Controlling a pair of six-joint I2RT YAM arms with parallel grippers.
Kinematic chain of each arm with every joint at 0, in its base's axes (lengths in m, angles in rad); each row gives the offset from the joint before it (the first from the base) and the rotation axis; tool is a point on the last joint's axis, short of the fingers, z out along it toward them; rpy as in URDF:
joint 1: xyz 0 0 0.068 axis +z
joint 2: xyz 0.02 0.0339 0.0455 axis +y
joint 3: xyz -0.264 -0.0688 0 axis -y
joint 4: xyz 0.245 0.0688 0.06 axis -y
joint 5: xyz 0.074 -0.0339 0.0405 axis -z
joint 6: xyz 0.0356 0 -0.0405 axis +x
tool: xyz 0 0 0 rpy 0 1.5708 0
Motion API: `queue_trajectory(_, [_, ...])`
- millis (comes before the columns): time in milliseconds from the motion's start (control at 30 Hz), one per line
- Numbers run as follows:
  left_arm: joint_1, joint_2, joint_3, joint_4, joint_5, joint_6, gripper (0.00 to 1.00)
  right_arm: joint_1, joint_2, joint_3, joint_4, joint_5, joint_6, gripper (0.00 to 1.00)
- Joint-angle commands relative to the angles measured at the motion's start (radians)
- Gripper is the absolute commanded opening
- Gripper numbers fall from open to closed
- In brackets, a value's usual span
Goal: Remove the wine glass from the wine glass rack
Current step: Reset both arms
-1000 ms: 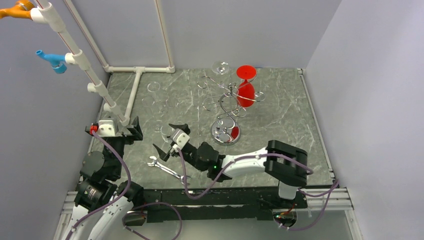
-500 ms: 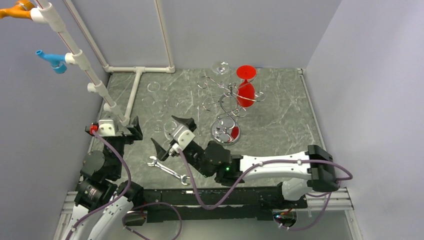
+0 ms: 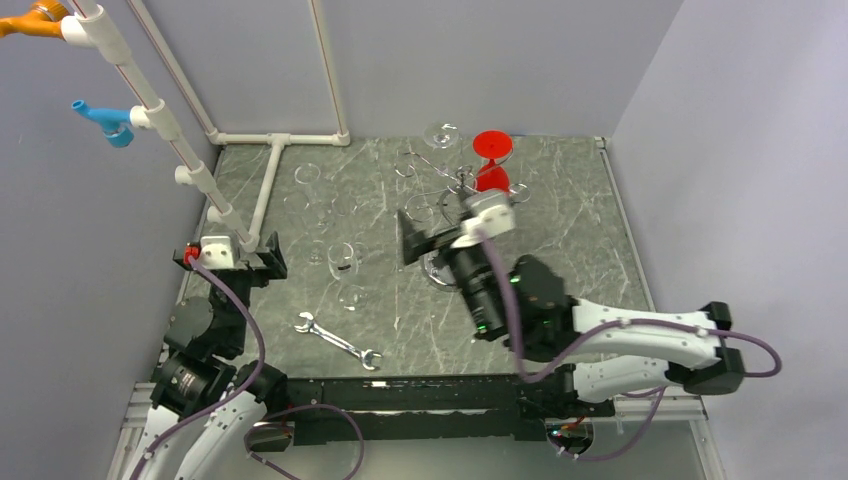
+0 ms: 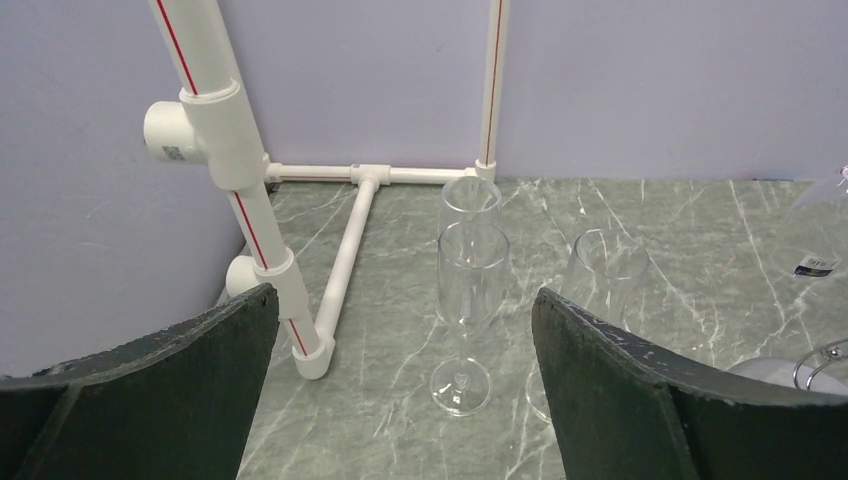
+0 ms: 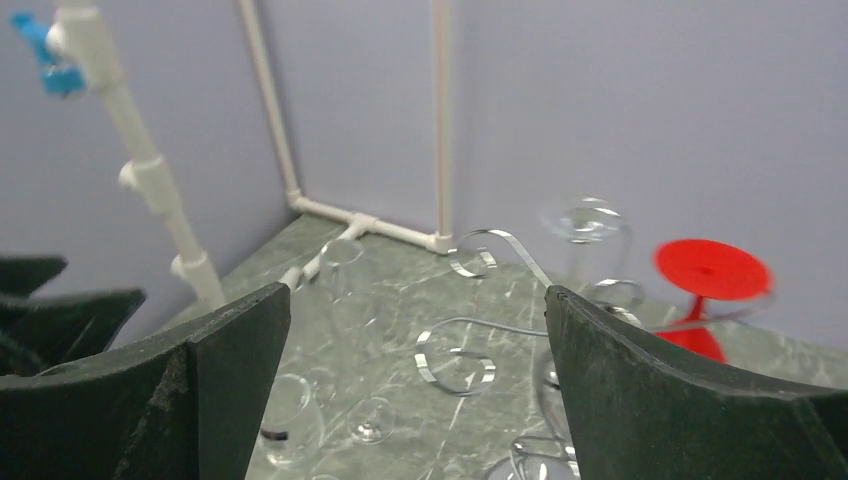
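Note:
The wine glass rack (image 3: 420, 168) is a chrome wire stand at the back middle of the table. Its round base is partly hidden behind my right arm. A red wine glass (image 3: 491, 160) hangs upside down from one arm, and a clear wine glass (image 3: 441, 135) hangs beside it. My right gripper (image 3: 440, 238) stands open just in front of the rack, holding nothing. In the right wrist view, curled rack arms (image 5: 422, 364) lie ahead of the open right gripper (image 5: 417, 292), with the red glass foot (image 5: 712, 270) off to the right. My left gripper (image 3: 270, 258) is open at the left.
Several clear glasses (image 3: 343, 258) stand on the table's left half; a flute (image 4: 468, 285) stands ahead of the left gripper (image 4: 405, 300). A silver wrench (image 3: 338, 340) lies near the front edge. A white pipe frame (image 3: 262, 195) runs along the left and back. Walls close three sides.
My right arm has swung from the clear glasses at left centre to the right and back, up to the rack, staying open. The left arm has not moved.

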Motion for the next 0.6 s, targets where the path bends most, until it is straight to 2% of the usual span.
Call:
queue_trajectory(0, [0.004, 0.021, 0.005, 0.023, -0.005, -0.002, 0.99, -0.042, -0.143, -0.011, -0.097, 0.133, 0.067, 1.00])
queue_trajectory(100, [0.004, 0.029, 0.004, 0.023, -0.004, -0.003, 0.99, -0.063, -0.192, -0.018, -0.173, 0.158, 0.079, 1.00])
queue_trajectory(300, [0.004, 0.058, 0.006, 0.020, 0.005, -0.006, 0.99, -0.069, -0.292, -0.093, -0.162, 0.260, 0.028, 1.00])
queue_trajectory(433, [0.004, 0.074, 0.004, 0.019, 0.013, -0.006, 0.99, -0.090, -0.353, -0.077, -0.361, 0.337, 0.146, 1.00])
queue_trajectory(567, [0.004, 0.091, 0.009, 0.017, 0.023, -0.007, 0.99, -0.131, -0.428, -0.057, -0.593, 0.328, 0.324, 1.00])
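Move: The wine glass rack stands about 16 cm ahead of my empty right hand and 5 cm to its right, its middle some 27 cm lower. The red glass hanging there is roughly 22 cm ahead, 12 cm right and 22 cm down; the nearest standing wine glass is about 20 cm left, 7 cm ahead and well below. From my left hand, the rack lies some 14 cm ahead, 42 cm right and 15 cm down. I swing my open right hand about 15 cm to my right, quickly at first, across the near side of the rack and away from the standing glasses, turning it nearly 20 degrees clockwise and tipping it down a little. It arcs up about 3 cm, then sinks slightly below its starting height. My open left hand eases about 2 cm forward and down. ##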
